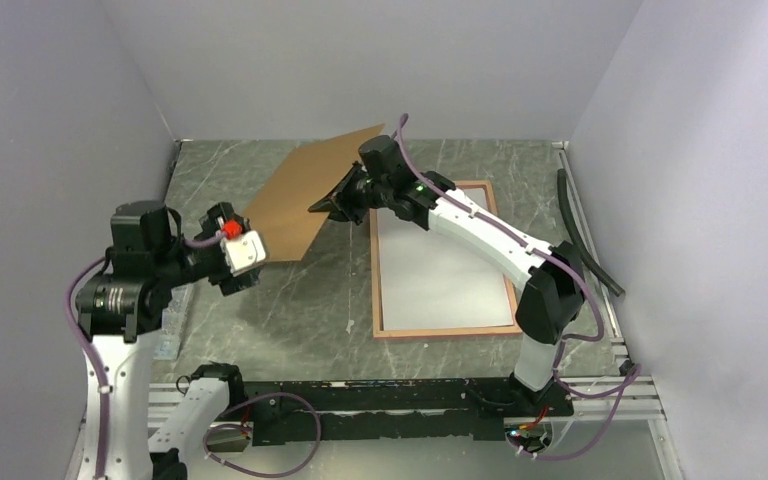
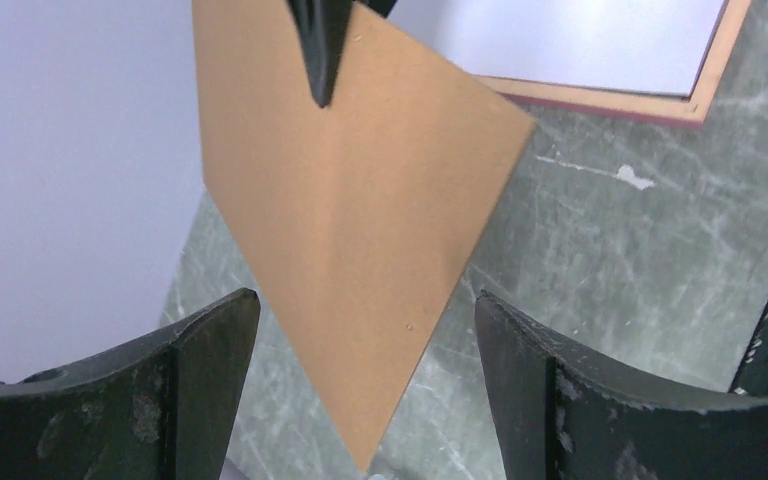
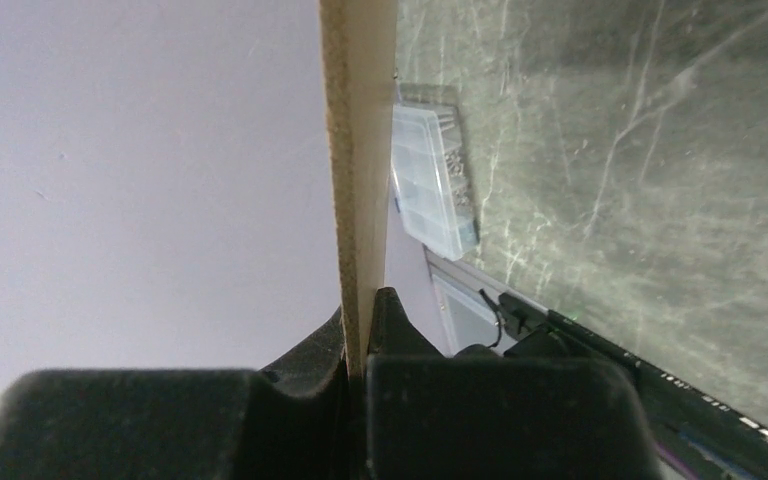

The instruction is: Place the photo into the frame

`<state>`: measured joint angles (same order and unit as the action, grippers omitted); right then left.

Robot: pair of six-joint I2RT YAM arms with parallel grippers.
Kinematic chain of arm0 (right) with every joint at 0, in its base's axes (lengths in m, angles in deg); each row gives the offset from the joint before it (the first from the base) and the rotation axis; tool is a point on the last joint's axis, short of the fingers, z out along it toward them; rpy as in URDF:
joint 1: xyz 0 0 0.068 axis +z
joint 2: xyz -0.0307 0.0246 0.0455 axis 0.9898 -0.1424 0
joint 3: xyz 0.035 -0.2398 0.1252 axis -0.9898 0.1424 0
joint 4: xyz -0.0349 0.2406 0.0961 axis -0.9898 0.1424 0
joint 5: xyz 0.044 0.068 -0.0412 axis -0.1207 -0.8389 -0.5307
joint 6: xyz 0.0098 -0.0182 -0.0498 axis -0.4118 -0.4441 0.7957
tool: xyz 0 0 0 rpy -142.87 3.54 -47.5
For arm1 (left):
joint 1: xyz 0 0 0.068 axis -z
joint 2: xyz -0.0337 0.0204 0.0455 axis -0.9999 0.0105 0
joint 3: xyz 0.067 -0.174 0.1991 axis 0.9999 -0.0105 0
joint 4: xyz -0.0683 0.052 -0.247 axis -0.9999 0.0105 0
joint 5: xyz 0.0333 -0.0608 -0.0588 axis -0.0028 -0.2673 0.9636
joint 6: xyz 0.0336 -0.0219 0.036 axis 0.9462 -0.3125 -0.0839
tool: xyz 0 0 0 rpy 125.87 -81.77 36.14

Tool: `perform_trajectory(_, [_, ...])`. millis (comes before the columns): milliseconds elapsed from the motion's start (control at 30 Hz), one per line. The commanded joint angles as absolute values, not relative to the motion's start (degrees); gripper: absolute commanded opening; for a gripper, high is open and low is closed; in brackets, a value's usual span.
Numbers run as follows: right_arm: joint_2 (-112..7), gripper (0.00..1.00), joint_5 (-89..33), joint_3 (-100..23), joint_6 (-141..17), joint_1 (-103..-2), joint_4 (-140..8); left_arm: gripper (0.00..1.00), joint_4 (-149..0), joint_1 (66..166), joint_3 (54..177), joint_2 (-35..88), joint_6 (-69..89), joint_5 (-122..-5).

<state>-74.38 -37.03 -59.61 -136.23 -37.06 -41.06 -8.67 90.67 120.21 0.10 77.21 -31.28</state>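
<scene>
The frame (image 1: 375,285) lies flat on the right of the table with its wood-brown side up. Inside its border lies the photo (image 1: 440,275), white back up. My right gripper (image 1: 335,203) is shut on the edge of a plain brown backing board (image 1: 310,195) and holds it tilted in the air, left of the frame. My left gripper (image 1: 255,255) stands open at the board's lower corner, touching nothing. In the left wrist view the board (image 2: 360,200) hangs ahead of my open left gripper (image 2: 365,300), beyond it the frame (image 2: 600,97) and the photo (image 2: 580,40). The right wrist view shows the board (image 3: 355,150) edge-on in my right gripper (image 3: 363,300).
A black hose (image 1: 585,230) runs along the table's right edge. A clear plastic box (image 3: 435,185) lies at the table's left edge. Grey walls close in the left, back and right sides. The arm bases and a black rail (image 1: 390,400) line the near edge.
</scene>
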Motion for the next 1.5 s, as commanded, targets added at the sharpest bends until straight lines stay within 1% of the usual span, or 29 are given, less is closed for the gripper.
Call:
perform_trajectory(0, [-74.72, 0.00, -37.22, -63.04, -141.94, -35.37, -48.44, 0.84, -8.96, 90.87, 115.13, -5.10, 89.81, -26.74])
perform_trajectory(67, [-75.01, 0.00, -37.68, -62.94, -143.19, -34.75, -50.11, 0.84, -11.56, 90.82, 111.46, -7.14, 92.06, -25.90])
perform_trajectory(233, [-74.02, 0.00, -36.51, -61.57, -145.14, -33.92, -52.74, 0.83, -13.05, 90.86, 107.07, -8.07, 97.77, -25.25])
perform_trajectory(333, [-73.48, 0.00, -36.10, -60.46, -146.43, -33.54, -55.05, 0.81, -19.32, 90.88, 103.49, -8.98, 97.00, -26.79])
perform_trajectory(400, [-73.84, 0.00, -36.22, -60.60, -147.23, -33.06, -55.95, 0.76, -23.96, 90.89, 101.55, -9.49, 96.26, -27.01])
perform_trajectory(467, [-74.34, 0.00, -36.43, -60.73, -147.68, -32.50, -56.94, 0.69, -27.90, 90.89, 99.88, -9.63, 95.45, -27.10])
perform_trajectory(533, [-74.82, 0.00, -36.85, -61.12, -147.35, -32.12, -56.91, 0.54, -30.87, 90.85, 99.25, -9.20, 94.83, -27.31])
perform_trajectory(567, [-74.82, 0.03, -36.92, -60.96, -147.22, -32.04, -56.95, 0.45, -31.63, 90.83, 99.30, -8.92, 94.60, -27.46])
perform_trajectory(633, [-74.20, 0.11, -36.63, -59.27, -146.97, -32.05, -58.40, 0.30, -33.34, 90.84, 99.11, -8.80, 94.10, -27.59])
perform_trajectory(700, [-72.95, 0.22, -36.06, -57.66, -146.28, -32.06, -59.55, 0.19, -36.21, 90.88, 97.58, -9.93, 93.66, -27.53])
perform_trajectory(767, [-72.29, 0.34, -36.11, -57.00, -144.75, -32.04, -59.25, 0.12, -39.42, 90.88, 95.32, -11.58, 94.17, -27.12])
perform_trajectory(867, [-71.33, 0.52, -37.45, -55.78, -142.36, -32.37, -58.70, 0.04, -41.52, 90.89, 92.97, -13.54, 95.79, -26.24])
perform_trajectory(967, [-69.92, 0.70, -40.96, -54.41, -137.84, -33.74, -58.38, 0.03, -42.79, 90.89, 92.17, -14.37, 96.22, -26.16])
perform_trajectory(1067, [-68.35, 0.96, -48.61, -53.81, -129.54, -36.63, -57.75, 0.03, -42.98, 90.88, 93.53, -13.69, 95.52, -26.64])
perform_trajectory(1100, [-67.76, 0.99, -50.98, -54.46, -124.70, -37.65, -56.52, 0.03, -42.75, 90.89, 94.37, -13.19, 94.91, -26.75])
perform_trajectory(1200, [-66.44, 1.00, -56.28, -59.28, -105.94, -40.04, -47.42, 0.03, -42.19, 90.89, 96.82, -11.84, 93.01, -26.31])
perform_trajectory(1267, [-65.99, 1.00, -55.81, -64.55, -87.99, -40.12, -35.67, 0.03, -41.25, 90.84, 98.15, -11.53, 92.59, -25.09])
perform_trajectory(1333, [-64.35, 1.00, -53.27, -67.95, -74.13, -39.51, -28.71, 0.03, -40.02, 90.88, 99.18, -11.56, 92.95, -23.85])
perform_trajectory(1400, [-60.53, 1.00, -48.25, -64.45, -62.80, -38.81, -28.55, 0.03, -38.58, 90.82, 100.24, -11.54, 92.81, -22.61])
perform_trajectory(1467, [-55.64, 1.00, -46.43, -57.74, -52.58, -38.15, -32.98, 0.03, -36.79, 90.88, 101.62, -11.29, 92.77, -21.53])
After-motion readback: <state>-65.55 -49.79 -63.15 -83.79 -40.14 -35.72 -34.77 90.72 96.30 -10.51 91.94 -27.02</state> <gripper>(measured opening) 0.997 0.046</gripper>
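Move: The right hand already grips the brown backing board by its right side; the board's middle lies about 4 cm ahead, 8 cm left and 7 cm below that hand. From the open left hand this middle is some 10 cm ahead, 8 cm right and 8 cm lower, with the near-left corner facing its fingers. The frame lies on the table about 25 cm right of the right hand, level with it fore and aft, and 27 cm below. The parts box is about 31 cm left of the left hand, 4 cm back and 32 cm below. Downward and slightly back, then forward about 5 cm, the left hand comes onto the board's near-left part, tips its fingers up some 20 degrees and pinches it, while the right brings the board about 4 cm left to meet it. The right fingers then open wide, and that hand withdraws roughly 9 cm right and 6 cm up, turning as it goes; the left keeps its grip. ##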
